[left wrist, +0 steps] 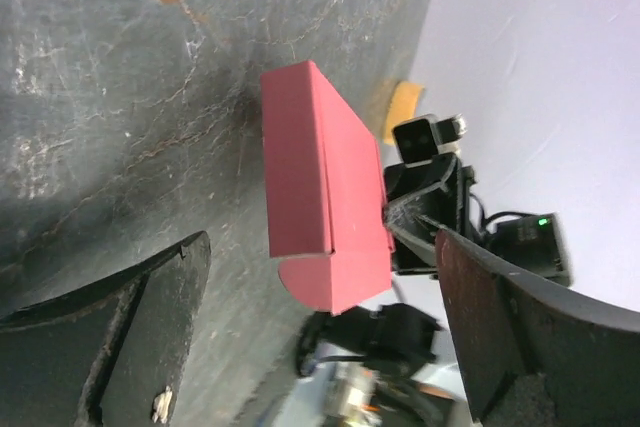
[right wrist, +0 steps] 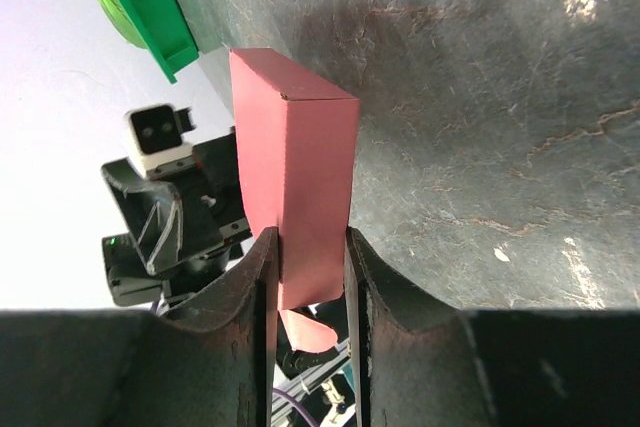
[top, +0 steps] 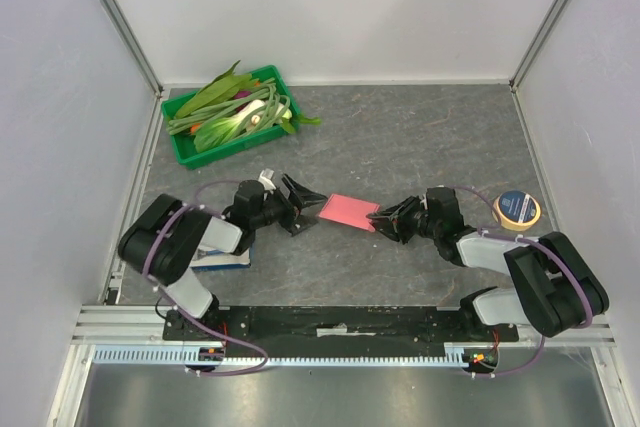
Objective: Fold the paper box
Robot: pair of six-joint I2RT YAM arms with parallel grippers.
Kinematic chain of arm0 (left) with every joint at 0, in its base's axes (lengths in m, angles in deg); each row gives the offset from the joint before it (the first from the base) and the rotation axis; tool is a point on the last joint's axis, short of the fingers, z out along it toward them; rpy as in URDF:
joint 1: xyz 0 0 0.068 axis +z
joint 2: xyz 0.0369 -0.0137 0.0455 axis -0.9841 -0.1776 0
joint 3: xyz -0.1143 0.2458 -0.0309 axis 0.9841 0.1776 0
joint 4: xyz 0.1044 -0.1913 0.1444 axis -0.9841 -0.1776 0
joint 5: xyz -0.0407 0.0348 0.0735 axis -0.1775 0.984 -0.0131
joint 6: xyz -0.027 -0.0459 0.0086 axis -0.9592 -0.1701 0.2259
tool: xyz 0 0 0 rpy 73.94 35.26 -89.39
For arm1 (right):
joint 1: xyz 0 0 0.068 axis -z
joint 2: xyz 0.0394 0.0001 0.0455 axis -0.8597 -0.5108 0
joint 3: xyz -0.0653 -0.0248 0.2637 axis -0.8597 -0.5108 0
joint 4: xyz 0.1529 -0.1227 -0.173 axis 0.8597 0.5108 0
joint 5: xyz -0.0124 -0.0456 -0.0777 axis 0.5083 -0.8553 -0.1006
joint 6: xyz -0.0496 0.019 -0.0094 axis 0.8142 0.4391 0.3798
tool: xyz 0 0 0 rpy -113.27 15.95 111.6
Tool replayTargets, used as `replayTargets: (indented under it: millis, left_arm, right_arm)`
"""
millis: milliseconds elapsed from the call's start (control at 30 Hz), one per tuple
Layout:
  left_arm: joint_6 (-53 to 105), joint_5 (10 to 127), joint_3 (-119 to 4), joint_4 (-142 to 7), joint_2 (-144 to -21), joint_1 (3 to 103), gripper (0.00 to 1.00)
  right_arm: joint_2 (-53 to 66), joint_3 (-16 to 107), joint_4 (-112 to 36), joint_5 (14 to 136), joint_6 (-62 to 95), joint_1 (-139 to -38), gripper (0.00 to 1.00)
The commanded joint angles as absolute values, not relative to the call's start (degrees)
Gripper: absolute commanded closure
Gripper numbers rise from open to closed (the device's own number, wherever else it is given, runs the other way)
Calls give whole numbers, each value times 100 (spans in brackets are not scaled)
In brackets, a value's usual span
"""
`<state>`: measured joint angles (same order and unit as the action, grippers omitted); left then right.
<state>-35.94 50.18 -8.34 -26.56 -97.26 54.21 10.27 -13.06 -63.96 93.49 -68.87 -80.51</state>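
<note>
The paper box (top: 348, 211) is a pink-red folded cardboard piece held just above the middle of the table. My right gripper (top: 385, 217) is shut on its right end. In the right wrist view both fingers (right wrist: 262, 282) press the flat sides of the paper box (right wrist: 295, 157), and a rounded flap hangs below them. My left gripper (top: 305, 199) stands wide open at the box's left end. In the left wrist view the paper box (left wrist: 320, 187) reaches between the spread fingertips (left wrist: 190, 257) without touching either, and its rounded flap end faces the camera.
A green tray (top: 180, 147) of leafy green vegetables sits at the back left and also shows as a green tray (right wrist: 140, 7) in the right wrist view. A roll of tape (top: 518, 209) lies at the right. A white-and-blue booklet (top: 222, 259) lies under the left arm.
</note>
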Motion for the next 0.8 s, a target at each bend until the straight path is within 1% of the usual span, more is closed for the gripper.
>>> replayTargets:
  millis: [0, 100, 167, 200, 233, 300, 333, 400, 433, 467, 500, 533, 567, 633, 667, 700, 733, 767]
  left_arm:
    - [-5708, 4362, -718, 126, -10976, 5367, 1]
    - [-6132, 4415, -830, 897, -11611, 5157, 1]
    - [-6220, 4547, -910, 1004, -11797, 5016, 1]
    - [-6246, 4695, -971, 1100, -11868, 4894, 3]
    - [-6264, 4775, -981, 1179, -11990, 4849, 12]
    - [-6212, 4925, -981, 1285, -12044, 4805, 23]
    - [-6185, 4934, -972, 1233, -12036, 4804, 32]
    - [-6045, 5039, -902, 1102, -11957, 4796, 44]
    - [-5983, 5101, -850, 1005, -11835, 4796, 54]
    - [-5861, 5153, -771, 926, -11746, 4804, 57]
    - [-5790, 5215, -744, 803, -11676, 4804, 60]
    - [-5737, 5259, -726, 602, -11597, 4804, 65]
    - [-5598, 5259, -726, 478, -11457, 4804, 67]
    - [-5465, 5259, -726, 267, -11342, 4804, 71]
    - [-5464, 5277, -683, 179, -11280, 4804, 72]
    - [-5464, 5286, -647, 187, -11245, 4804, 74]
    - [-5508, 5295, -603, 187, -11227, 4804, 74]
    - [-5508, 5286, -507, 178, -11157, 4813, 75]
  right_arm:
    - [978, -1249, -6597, 9480, -6937, -8011, 68]
    - [943, -1241, -6640, 9507, -6937, -8011, 68]
    - [899, -1232, -6693, 9568, -6946, -8011, 68]
    - [882, -1240, -6702, 9586, -6937, -8011, 68]
    - [881, -1232, -6702, 9603, -6937, -8011, 68]
    - [899, -1249, -6685, 9621, -6902, -8011, 68]
    - [925, -1249, -6676, 9612, -6893, -8011, 68]
    - [934, -1223, -6615, 9647, -6788, -8011, 68]
    - [952, -1188, -6571, 9647, -6701, -8011, 68]
    - [969, -1075, -6301, 9639, -6578, -8011, 66]
    - [987, -987, -6089, 9613, -6081, -8011, 65]
    - [1013, -881, -5843, 9586, -5780, -8011, 64]
    - [1039, -724, -5362, 9534, -5446, -8011, 61]
    - [1153, -661, -5200, 9454, -4664, -8011, 54]
    - [1197, -582, -5017, 9445, -4382, -8011, 44]
    - [1337, -503, -4902, 9489, -3623, -8011, 39]
    - [1408, -311, -4518, 9498, -3189, -8072, 35]
    - [1487, -170, -4201, 9481, -2741, -8116, 26]
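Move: The folded paper box hangs in the right hand's closed fingers, its middle about 5 cm to the left of that hand and 1 cm ahead. From the open left hand its middle lies about 8 cm to the right and level fore and aft, at about the same height. The green vegetable crate is some 19 cm left and 23 cm ahead of the left hand, the notebook about 20 cm left and 8 cm back. Rightward about 5 cm goes the left hand, rolling some 20 degrees, until its spread fingers straddle the free left end of the paper box; they close and pinch it across its thickness, easing back slightly to the left. The right hand holds in place, then opens its fingers and turns counter-clockwise, releasing the box's right end. ##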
